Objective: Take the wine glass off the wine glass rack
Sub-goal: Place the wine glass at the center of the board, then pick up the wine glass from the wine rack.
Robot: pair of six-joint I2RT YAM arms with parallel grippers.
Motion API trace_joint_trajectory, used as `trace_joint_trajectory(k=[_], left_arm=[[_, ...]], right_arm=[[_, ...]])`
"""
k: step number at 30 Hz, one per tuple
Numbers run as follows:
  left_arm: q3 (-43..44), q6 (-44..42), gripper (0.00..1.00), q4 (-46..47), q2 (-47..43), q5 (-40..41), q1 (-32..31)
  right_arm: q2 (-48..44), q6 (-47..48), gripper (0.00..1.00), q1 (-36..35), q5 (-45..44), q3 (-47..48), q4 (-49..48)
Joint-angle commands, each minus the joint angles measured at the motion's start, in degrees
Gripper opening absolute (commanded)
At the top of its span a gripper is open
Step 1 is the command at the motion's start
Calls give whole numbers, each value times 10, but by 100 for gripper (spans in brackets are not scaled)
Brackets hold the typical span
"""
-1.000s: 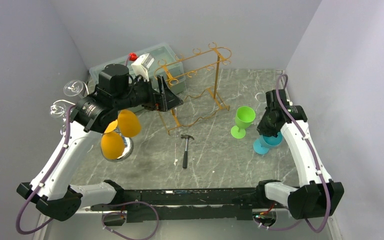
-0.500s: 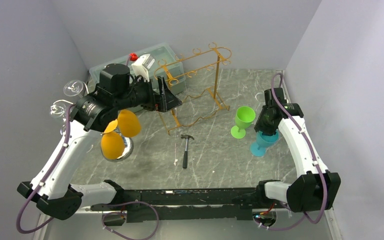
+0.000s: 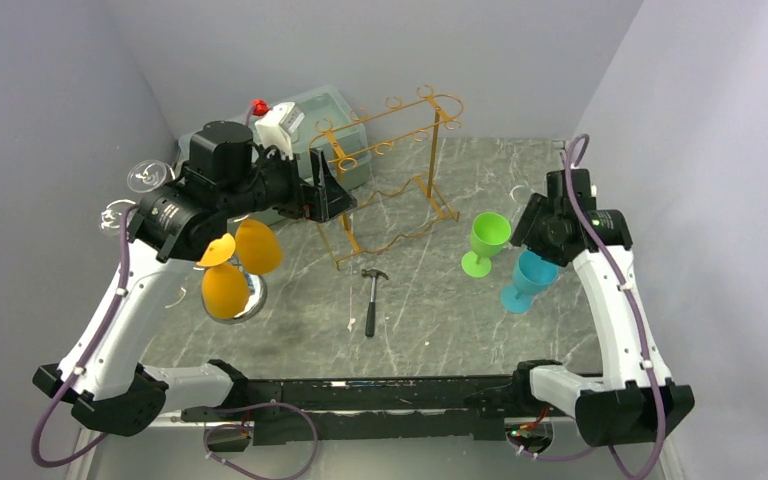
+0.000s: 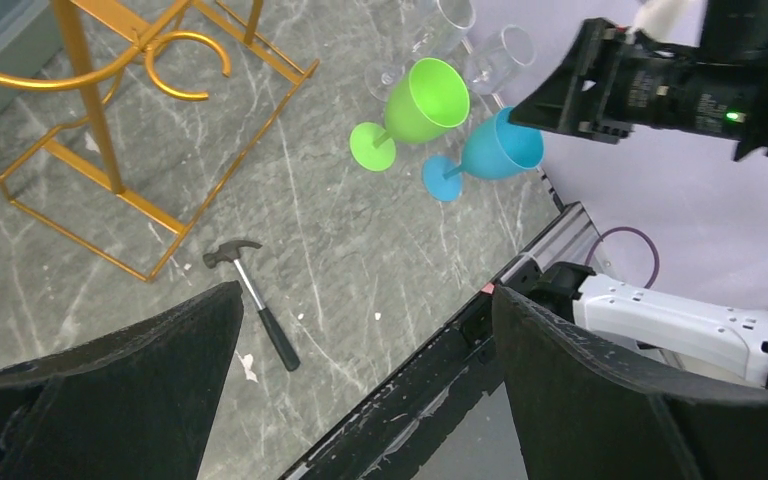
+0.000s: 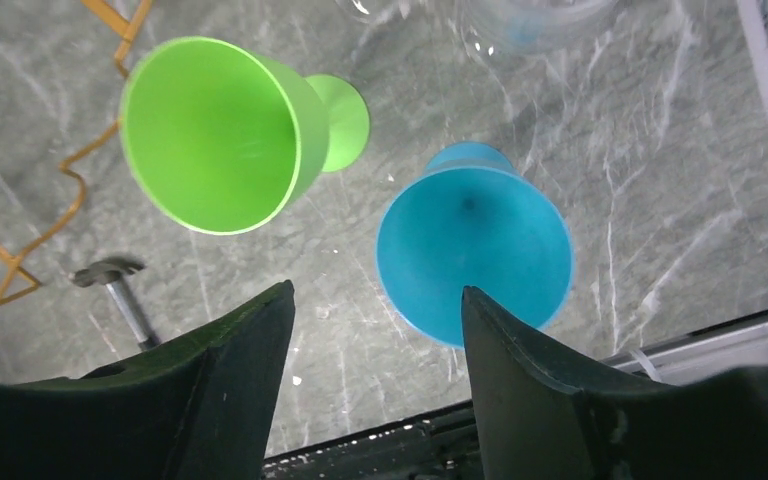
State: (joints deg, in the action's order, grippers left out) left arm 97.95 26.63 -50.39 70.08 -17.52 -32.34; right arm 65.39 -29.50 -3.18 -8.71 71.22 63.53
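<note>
The gold wire wine glass rack (image 3: 392, 170) stands at the back middle of the table; I see no glass hanging on it. It also shows in the left wrist view (image 4: 110, 70). A green wine glass (image 3: 486, 241) and a blue wine glass (image 3: 526, 281) stand upright on the table at the right. My right gripper (image 3: 538, 243) hangs open just above the blue glass (image 5: 472, 252), beside the green glass (image 5: 222, 132), and holds nothing. My left gripper (image 3: 332, 196) is open and empty at the rack's left end, its fingers (image 4: 110, 390) spread wide.
Two orange glasses (image 3: 241, 268) lie by a metal dish under the left arm. A small hammer (image 3: 371, 299) lies at the front middle. A clear bin (image 3: 332, 112) stands behind the rack. Clear glasses (image 3: 146, 177) stand by the left wall, and others (image 5: 520, 15) at the far right.
My right gripper has risen and drawn back to the right off the blue glass, which now stands free on the table. My left arm has shifted slightly left.
</note>
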Motion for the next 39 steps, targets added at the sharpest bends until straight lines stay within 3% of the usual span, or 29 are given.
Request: trace_joint_trajectory(k=[1,7,15,19,28,39], left_arm=[[49,-27,99,-41,-2,54,-1],[73,-40,99,-104,-19,168,-1],[108,-25,100,-199,-31,377,-1],[117,-12,100,-236,-37,443,-2],[113,20,99,-280,-20,519,-1],[65,43,99,-251,8,550,-1]], right_arm=[[-39,13,68,2,8,61,24],[-67,7,77,-22,73,87,-9],[-42,-17,83,-121,77,110,-74],[-26,-19,85,-161,78,121,-101],[-16,-8,89,-178,105,119,-136],[-25,0,91,-181,112,96,-153]])
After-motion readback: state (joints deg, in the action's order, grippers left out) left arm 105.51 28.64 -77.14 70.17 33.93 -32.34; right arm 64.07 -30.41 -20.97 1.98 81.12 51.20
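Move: The orange goblet hanging upside down from the chrome rack is about 17 cm to my left hand's left, 4 cm ahead and 15 cm down. The second orange goblet hangs 8 cm nearer and 3 cm farther left of it; a clear glass 7 cm beyond and 4 cm left. From my right hand, the hanging orange goblet lies some 55 cm left, roughly level; the blue goblet 4 cm back, 3 right, 10 below; the green one 3 ahead, 7 left. I swing my left hand about 17 cm left to above the orange goblet's upturned foot, turning it some 45 degrees counter-clockwise and rolling its left side up, then start sinking, fingers kept wide. My empty right hand climbs away from the blue goblet, then also swings left, past above the green one, its fingers opening further and tipping up. ##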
